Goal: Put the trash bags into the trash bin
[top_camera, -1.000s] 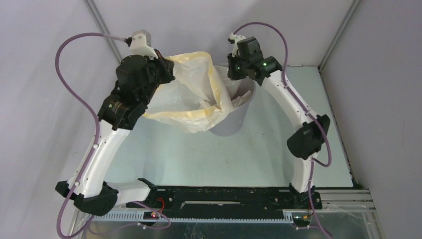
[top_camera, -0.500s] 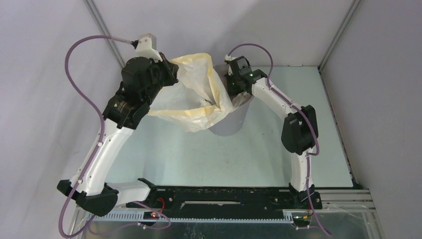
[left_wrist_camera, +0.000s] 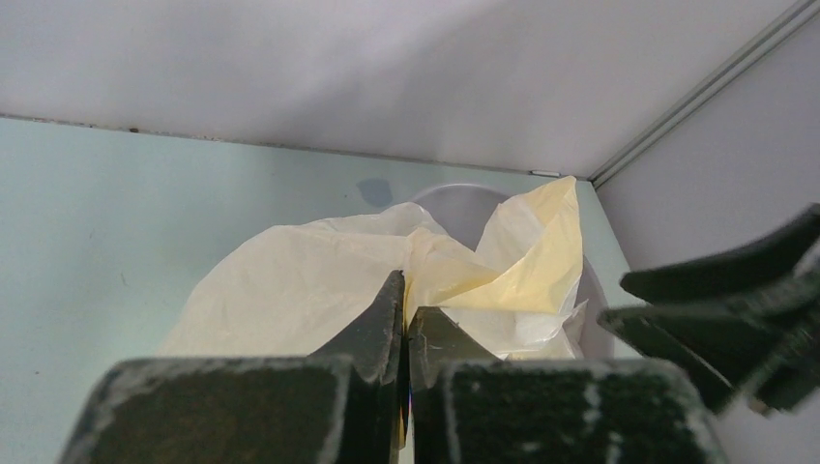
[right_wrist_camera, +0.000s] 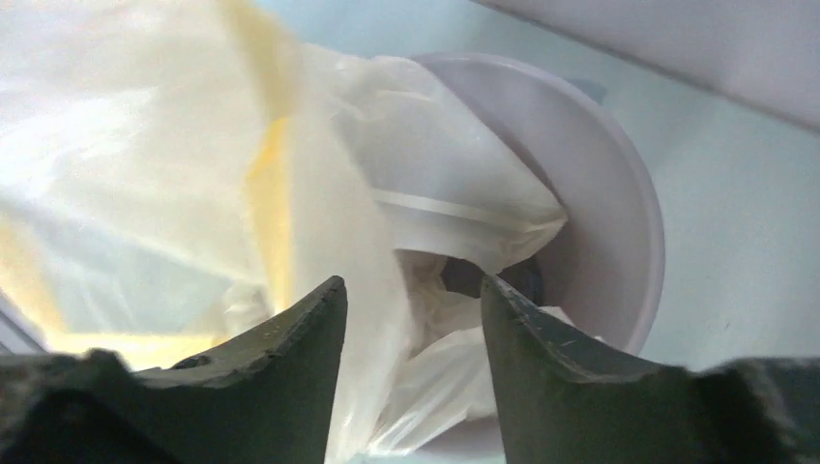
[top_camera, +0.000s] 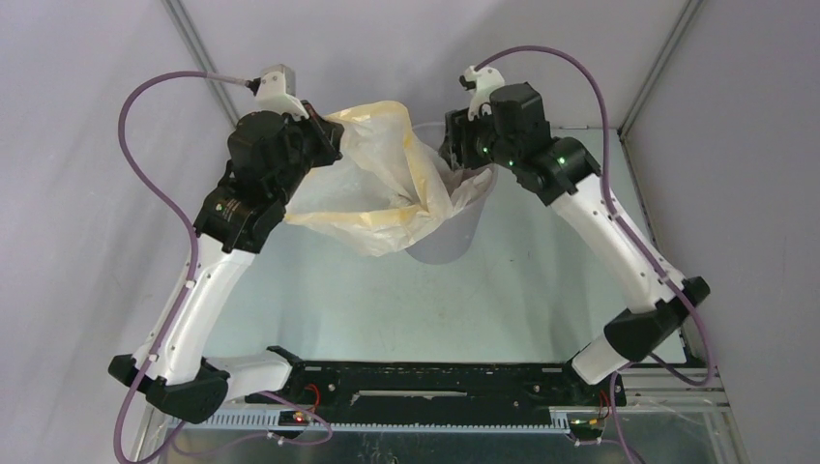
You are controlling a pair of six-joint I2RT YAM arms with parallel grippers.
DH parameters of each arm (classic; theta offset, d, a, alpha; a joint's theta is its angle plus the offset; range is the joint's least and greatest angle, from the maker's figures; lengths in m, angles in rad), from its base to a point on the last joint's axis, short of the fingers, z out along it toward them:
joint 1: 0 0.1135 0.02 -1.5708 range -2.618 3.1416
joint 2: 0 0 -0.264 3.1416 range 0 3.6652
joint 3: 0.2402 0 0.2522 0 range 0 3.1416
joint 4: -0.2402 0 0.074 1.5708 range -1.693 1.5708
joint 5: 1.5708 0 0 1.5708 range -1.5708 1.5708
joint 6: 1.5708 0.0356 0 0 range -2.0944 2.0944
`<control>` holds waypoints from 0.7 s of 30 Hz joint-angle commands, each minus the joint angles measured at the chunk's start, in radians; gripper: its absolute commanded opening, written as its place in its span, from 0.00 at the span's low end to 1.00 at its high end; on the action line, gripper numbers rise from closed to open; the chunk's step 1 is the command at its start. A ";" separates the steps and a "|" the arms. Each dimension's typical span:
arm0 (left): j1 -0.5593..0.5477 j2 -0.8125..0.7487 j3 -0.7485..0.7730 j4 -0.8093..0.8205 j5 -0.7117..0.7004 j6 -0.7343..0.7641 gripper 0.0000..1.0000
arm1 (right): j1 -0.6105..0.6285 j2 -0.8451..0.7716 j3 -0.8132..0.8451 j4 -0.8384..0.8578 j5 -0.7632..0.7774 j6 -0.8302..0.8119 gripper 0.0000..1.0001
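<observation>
The pale yellow-cream trash bag (top_camera: 372, 188) hangs spread out, its right part tucked into the grey trash bin (top_camera: 447, 246) and its left part held up outside it. My left gripper (top_camera: 327, 135) is shut on the bag's upper left edge. In the left wrist view the jaws pinch the plastic (left_wrist_camera: 405, 304), with the bin's rim (left_wrist_camera: 454, 193) behind. My right gripper (top_camera: 454, 153) hovers over the bin's mouth, open. In the right wrist view (right_wrist_camera: 411, 290) its jaws straddle loose bag folds (right_wrist_camera: 425, 203) above the bin (right_wrist_camera: 604, 203) without gripping them.
The bin stands near the back wall on the pale green table (top_camera: 541, 280). Metal frame posts (top_camera: 658, 68) rise at the back corners. The right gripper's fingers (left_wrist_camera: 735, 309) show at the right of the left wrist view, close to the bag.
The right gripper dipped toward the bin, then rose back above its mouth, while the right elbow swung out to the lower right. The left gripper kept holding the bag, barely moving.
</observation>
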 commanded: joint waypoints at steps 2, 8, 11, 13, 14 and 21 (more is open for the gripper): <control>0.007 -0.027 0.020 0.030 0.025 -0.015 0.04 | 0.145 -0.071 0.000 -0.047 0.148 -0.055 0.66; 0.007 -0.035 0.024 0.023 0.020 -0.025 0.04 | 0.325 -0.038 0.006 -0.031 0.498 -0.052 0.75; 0.007 -0.039 0.035 0.013 0.018 -0.030 0.04 | 0.370 0.003 0.009 -0.019 0.595 -0.045 0.79; 0.007 -0.041 0.047 0.004 0.018 -0.031 0.04 | 0.383 0.038 0.017 -0.011 0.627 -0.047 0.81; 0.007 -0.043 0.052 0.001 0.014 -0.030 0.04 | 0.385 0.058 0.026 -0.011 0.643 -0.048 0.81; 0.007 -0.045 0.072 -0.009 0.008 -0.029 0.04 | 0.369 0.191 0.097 -0.034 0.730 -0.066 0.78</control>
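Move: The loose yellow-edged rim of the trash bag, the stretch nearest the right hand, lies about 6 cm to that hand's left, 5 cm back and 7 cm below. The bin's middle is some 3 cm ahead, 3 cm left and 22 cm down. The bag corner gripped by the left hand stands about 18 cm to the left, 3 cm back and 9 cm higher. From the left hand, the loose rim is roughly 13 cm right, 1 cm back and 14 cm down. The trash bag's loose rim comes between the right hand's fingers as they spread from half open to nearly wide: that hand swings back about 7 cm and left, rising a little, then curves forward and sinks some 6 cm over the rim, still easing left. Its wrist rolls left side down, about 20 degrees. The left hand keeps its pinch on the bag corner. ##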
